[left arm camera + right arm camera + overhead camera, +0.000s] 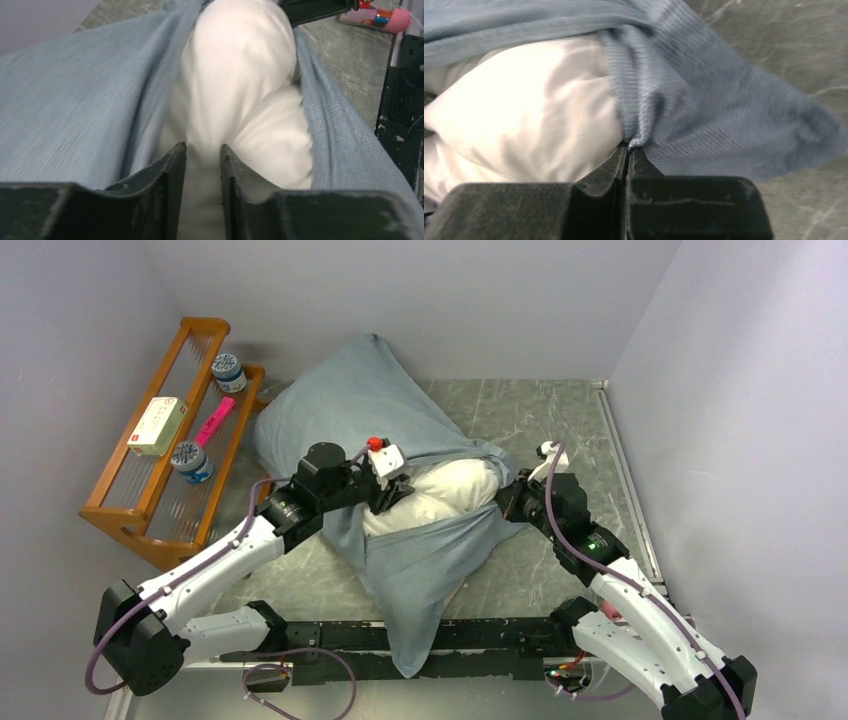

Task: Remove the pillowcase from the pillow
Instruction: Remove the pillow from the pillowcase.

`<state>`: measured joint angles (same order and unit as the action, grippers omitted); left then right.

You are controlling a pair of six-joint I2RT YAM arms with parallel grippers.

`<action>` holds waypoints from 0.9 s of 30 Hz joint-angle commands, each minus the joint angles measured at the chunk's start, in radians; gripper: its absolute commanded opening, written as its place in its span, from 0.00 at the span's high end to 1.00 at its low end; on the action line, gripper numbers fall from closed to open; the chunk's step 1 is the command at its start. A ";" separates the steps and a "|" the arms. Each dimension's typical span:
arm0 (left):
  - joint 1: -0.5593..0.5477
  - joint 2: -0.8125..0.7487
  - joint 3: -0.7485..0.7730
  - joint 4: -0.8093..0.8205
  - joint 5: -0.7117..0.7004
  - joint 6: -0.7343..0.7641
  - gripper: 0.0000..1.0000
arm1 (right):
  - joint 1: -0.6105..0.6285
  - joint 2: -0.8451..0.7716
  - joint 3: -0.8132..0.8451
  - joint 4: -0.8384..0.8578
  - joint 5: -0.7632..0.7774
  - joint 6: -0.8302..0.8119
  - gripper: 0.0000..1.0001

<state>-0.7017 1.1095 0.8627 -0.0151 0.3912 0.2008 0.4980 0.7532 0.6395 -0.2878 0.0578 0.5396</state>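
The grey-blue pillowcase (340, 405) lies across the table, its mouth spread towards the arms. The white pillow (450, 490) bulges out of that mouth. My left gripper (397, 498) sits at the left side of the bulge. In the left wrist view its jaws (203, 147) stand a little apart, open, with the pillow (235, 75) running into the gap and pillowcase (65, 100) on both sides. My right gripper (505, 502) is at the right side of the mouth. There it (629, 146) is shut on a pinched fold of the pillowcase (724, 110), right beside the pillow (524, 110).
A wooden rack (120, 510) stands at the left wall with two jars (228, 370), a box (158, 425) and a pink item (215, 420). A loose tail of pillowcase hangs over the black rail (480, 635) at the near edge. A pink object (380, 17) lies by the right arm's base.
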 commanded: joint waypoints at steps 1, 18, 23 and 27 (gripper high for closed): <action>0.046 -0.011 0.053 -0.054 0.011 0.009 0.55 | -0.041 -0.005 -0.021 0.108 0.020 -0.145 1.00; -0.116 0.196 0.302 0.029 0.070 0.022 0.19 | -0.040 -0.052 -0.041 0.165 -0.076 -0.145 1.00; -0.181 0.325 0.400 0.017 0.046 0.110 0.18 | -0.041 -0.062 -0.059 0.182 -0.089 -0.133 1.00; -0.183 0.405 0.470 -0.018 0.066 0.144 0.17 | -0.041 -0.076 -0.067 0.175 -0.079 -0.137 1.00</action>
<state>-0.8886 1.4662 1.2549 -0.0219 0.4454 0.2741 0.4511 0.6998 0.5743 -0.1997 0.0200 0.3962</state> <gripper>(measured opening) 0.822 0.016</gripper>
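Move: The bulging right end of the exposed pillow is about 12 cm to the left hand's right, 2 cm ahead and some 3 cm lower. The pillowcase opening's near rim runs roughly 7 cm back and 4 cm right of this hand, its far rim 7 cm ahead and 5 cm right. The right gripper, pinching the pillowcase edge, is about 18 cm right and 3 cm back. From the right hand, the pillow end is about 4 cm ahead, 6 cm left and level. Up and then to the right, the left hand comes clear of the pillow with its fingers spreading from part open to wide. It climbs about 6 cm, swings some 11 cm right over the exposed pillow towards the right gripper, turning about 15 degrees clockwise, and starts sinking again. The right hand keeps its pinch on the pillowcase edge, shifting only slightly right. ##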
